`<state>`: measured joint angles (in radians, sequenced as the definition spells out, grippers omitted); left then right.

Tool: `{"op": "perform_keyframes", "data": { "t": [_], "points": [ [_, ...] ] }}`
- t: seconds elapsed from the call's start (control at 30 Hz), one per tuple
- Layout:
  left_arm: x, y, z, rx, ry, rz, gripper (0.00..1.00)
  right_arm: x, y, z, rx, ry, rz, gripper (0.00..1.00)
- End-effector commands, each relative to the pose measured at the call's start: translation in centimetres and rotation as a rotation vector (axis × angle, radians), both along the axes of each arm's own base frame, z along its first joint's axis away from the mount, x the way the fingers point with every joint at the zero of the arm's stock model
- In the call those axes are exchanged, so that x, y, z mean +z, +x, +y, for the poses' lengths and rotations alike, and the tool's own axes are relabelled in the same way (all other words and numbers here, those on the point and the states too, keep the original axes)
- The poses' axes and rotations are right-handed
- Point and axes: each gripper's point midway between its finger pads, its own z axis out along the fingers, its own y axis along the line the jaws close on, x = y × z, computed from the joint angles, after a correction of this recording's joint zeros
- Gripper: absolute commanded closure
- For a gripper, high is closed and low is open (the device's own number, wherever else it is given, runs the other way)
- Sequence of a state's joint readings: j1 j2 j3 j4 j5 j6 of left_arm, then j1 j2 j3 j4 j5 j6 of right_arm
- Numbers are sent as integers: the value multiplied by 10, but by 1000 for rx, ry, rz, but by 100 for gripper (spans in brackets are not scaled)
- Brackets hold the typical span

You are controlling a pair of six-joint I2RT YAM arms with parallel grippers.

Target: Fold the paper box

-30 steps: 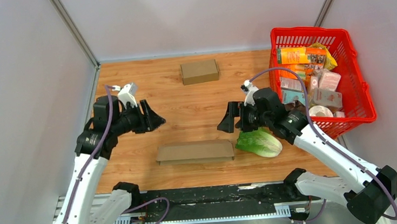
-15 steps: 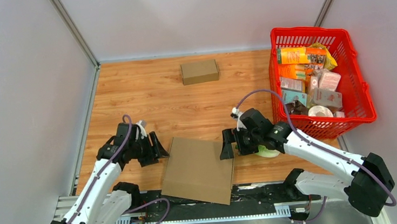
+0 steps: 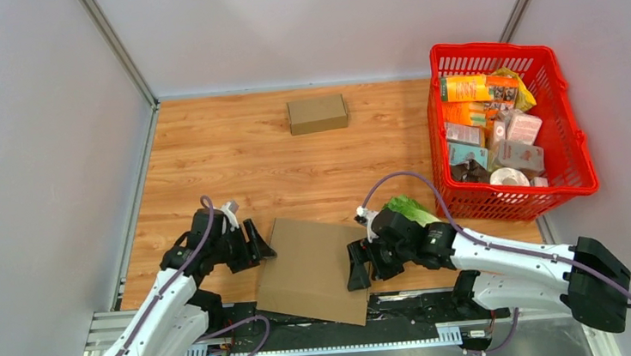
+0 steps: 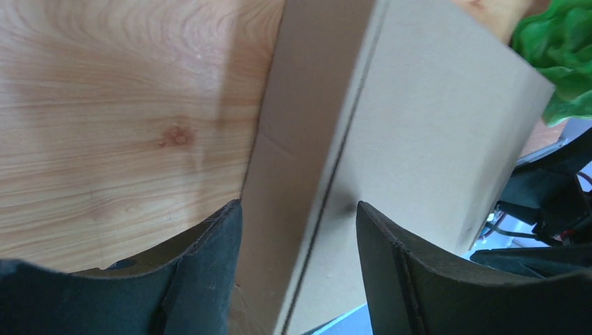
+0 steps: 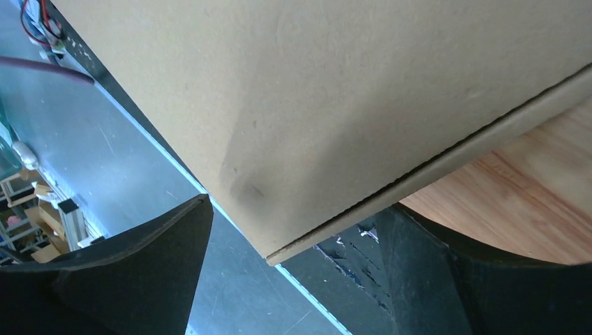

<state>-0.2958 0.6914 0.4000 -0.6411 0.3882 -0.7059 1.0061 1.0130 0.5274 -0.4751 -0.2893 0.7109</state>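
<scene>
The paper box is a brown carton lying broad side up at the table's near edge, its front corner hanging over the black rail. My left gripper stands open at the box's left edge. In the left wrist view the left gripper has its jaws wide apart, with the box and its fold line showing between them. My right gripper stands open at the box's right edge. In the right wrist view the right gripper straddles the box's near corner without touching it.
A green lettuce lies just right of the box, behind my right arm. A red basket full of packets stands at the right. A small closed brown carton sits at the back. The black rail runs below the table edge.
The box went from standing on its narrow side to lying broad side up over the near edge. Both arms dropped low and came toward it; the right gripper moved nearer, partly covering the lettuce.
</scene>
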Motion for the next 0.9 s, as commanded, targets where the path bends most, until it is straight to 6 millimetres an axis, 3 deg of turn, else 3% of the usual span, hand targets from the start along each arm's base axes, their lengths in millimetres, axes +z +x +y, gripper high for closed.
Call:
{"op": "perform_keyframes", "data": {
  "t": [0.0,0.2,0.3,0.4,0.43,0.53,0.77,0.87],
  "points": [
    [2,8,-13,-35,-61,-49,32,0,-7,10,4,61,-13,12],
    [6,-10,-27,-60,-183,5,32,23,-19,19,54,191,-8,16],
    [21,-19,-37,-80,-267,18,33,51,-18,32,65,279,-22,16],
    [51,-22,-41,-81,-327,-16,34,76,-16,38,84,315,-44,16],
    [73,-20,-43,-89,-359,-75,34,95,-14,42,90,333,-61,16],
    [109,-18,-46,-79,-419,-142,32,133,-3,48,79,375,-117,15],
    [156,-10,-53,-72,-506,-190,32,181,35,55,-20,455,-80,16],
    [173,-2,-57,-61,-537,-212,33,179,57,51,-86,444,-20,16]
  ]
}}
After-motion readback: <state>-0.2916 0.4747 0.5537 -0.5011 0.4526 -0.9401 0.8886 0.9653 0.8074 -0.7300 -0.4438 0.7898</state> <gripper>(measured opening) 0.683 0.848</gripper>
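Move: The cardboard box, large face up and overhanging the table's front edge, lies between the hands. Its middle is about 10 cm right of the left hand and 4 cm back, and about 9 cm left of the right hand and 4 cm ahead, slightly below both. The lettuce lies some 14 cm ahead and 12 cm right of the right hand; the small box stands about 36 cm ahead and 13 cm right of the left hand. With spread fingers kept on the left side and near-right corner of the cardboard box, both hands first settle slightly back and down, the left also edging about 2 cm inward, then lift together, ending roughly 13 cm up on the left and 10 on the right. The left wrist tilts some 25 degrees, swinging its fingertips up and forward; the grippers stay wide. ##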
